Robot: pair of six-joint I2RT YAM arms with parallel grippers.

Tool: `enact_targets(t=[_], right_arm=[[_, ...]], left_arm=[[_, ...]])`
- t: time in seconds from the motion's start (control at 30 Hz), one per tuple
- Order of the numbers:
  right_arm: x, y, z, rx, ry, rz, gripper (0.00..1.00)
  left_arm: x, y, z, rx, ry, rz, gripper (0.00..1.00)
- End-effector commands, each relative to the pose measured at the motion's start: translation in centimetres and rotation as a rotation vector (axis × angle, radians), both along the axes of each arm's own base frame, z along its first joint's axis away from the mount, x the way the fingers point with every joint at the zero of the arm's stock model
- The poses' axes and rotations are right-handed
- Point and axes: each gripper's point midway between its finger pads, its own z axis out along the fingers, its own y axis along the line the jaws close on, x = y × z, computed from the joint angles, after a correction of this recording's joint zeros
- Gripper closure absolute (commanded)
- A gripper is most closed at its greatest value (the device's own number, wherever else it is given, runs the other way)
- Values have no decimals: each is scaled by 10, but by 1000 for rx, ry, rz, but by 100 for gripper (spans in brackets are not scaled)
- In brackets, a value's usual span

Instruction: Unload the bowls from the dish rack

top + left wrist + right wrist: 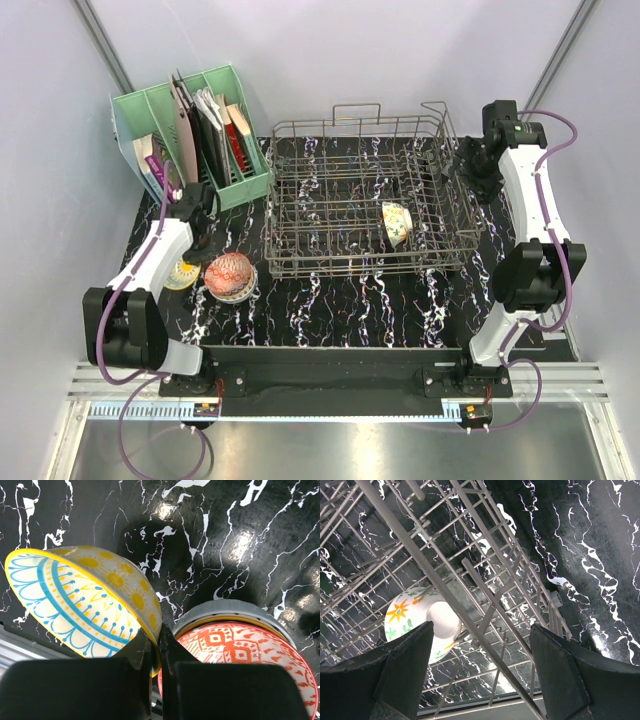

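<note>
The grey wire dish rack (365, 195) stands in the middle of the mat, and one floral cream bowl (397, 222) leans on its side among the tines at the rack's right. My left gripper (156, 645) is shut on the rim of a tilted tan-yellow bowl (85, 602) with a blue pattern inside, just left of the rack's front corner. Beside it, a red-pink patterned bowl (240, 650) lies right side up on a stack (230, 275). My right gripper (481, 629) hangs open over the rack's right wall (470, 585), apart from the floral bowl (420, 622).
A green plastic file holder (190, 130) with books and folders stands at the back left, close to my left arm. The black marbled mat (340, 310) ends at a metal rail near the arm bases. Pale walls enclose the sides and back.
</note>
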Motion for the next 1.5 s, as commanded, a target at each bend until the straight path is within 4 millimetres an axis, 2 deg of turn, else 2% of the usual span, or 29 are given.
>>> enact_targets(t=[0.0,0.2,0.47,0.57,0.97,1.03,1.07,1.13,1.2,1.23,1.47], right_arm=[[7,6,10,33,-52,9,15],[8,7,12,43,-60,11,15],[11,10,12,55,-71,16,15],[11,9,13,57,-75,17,15],[15,11,15,65,-87,33,15],[14,11,13,66,-82,33,15],[14,12,13,69,-81,36,15],[14,12,11,71,-76,36,15],[14,12,11,74,-78,37,15],[14,12,10,75,-76,38,15],[13,14,5,85,-71,41,15]], left_arm=[[12,11,5,16,-30,36,100],[12,14,-12,-17,34,80,100],[15,11,-24,-43,115,83,100],[14,19,-30,-47,142,116,100],[-2,23,-58,-58,254,156,99],[-3,23,-59,-59,254,164,94],[-2,22,-60,-62,250,163,82],[-4,23,-59,-60,245,165,73],[-2,23,-55,-61,222,161,57],[-2,22,-54,-61,219,158,54],[8,26,-40,-48,161,165,52]])
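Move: The yellow bowl, already held by its rim in the left fingers, is meant for bare counter about 6 cm to this hand's left, 2 cm back and 8 cm below. The red bowl stack stands close by on the other side, some 6 cm to the hand's right, 2 cm back and 6 cm down; the green file rack is about 22 cm ahead, 2 cm left and 2 cm up. From the right hand the spot lies roughly 65 cm left, 16 cm back and 19 cm down. The yellow bowl is lowered to the counter beside the red stack: the left hand sinks about 6 cm, easing 2 to 3 cm left away from the stack, and tips some 15 degrees until its fingers point almost straight down. It then stays put while the fingers open to about half, releasing the rim but still straddling it. ##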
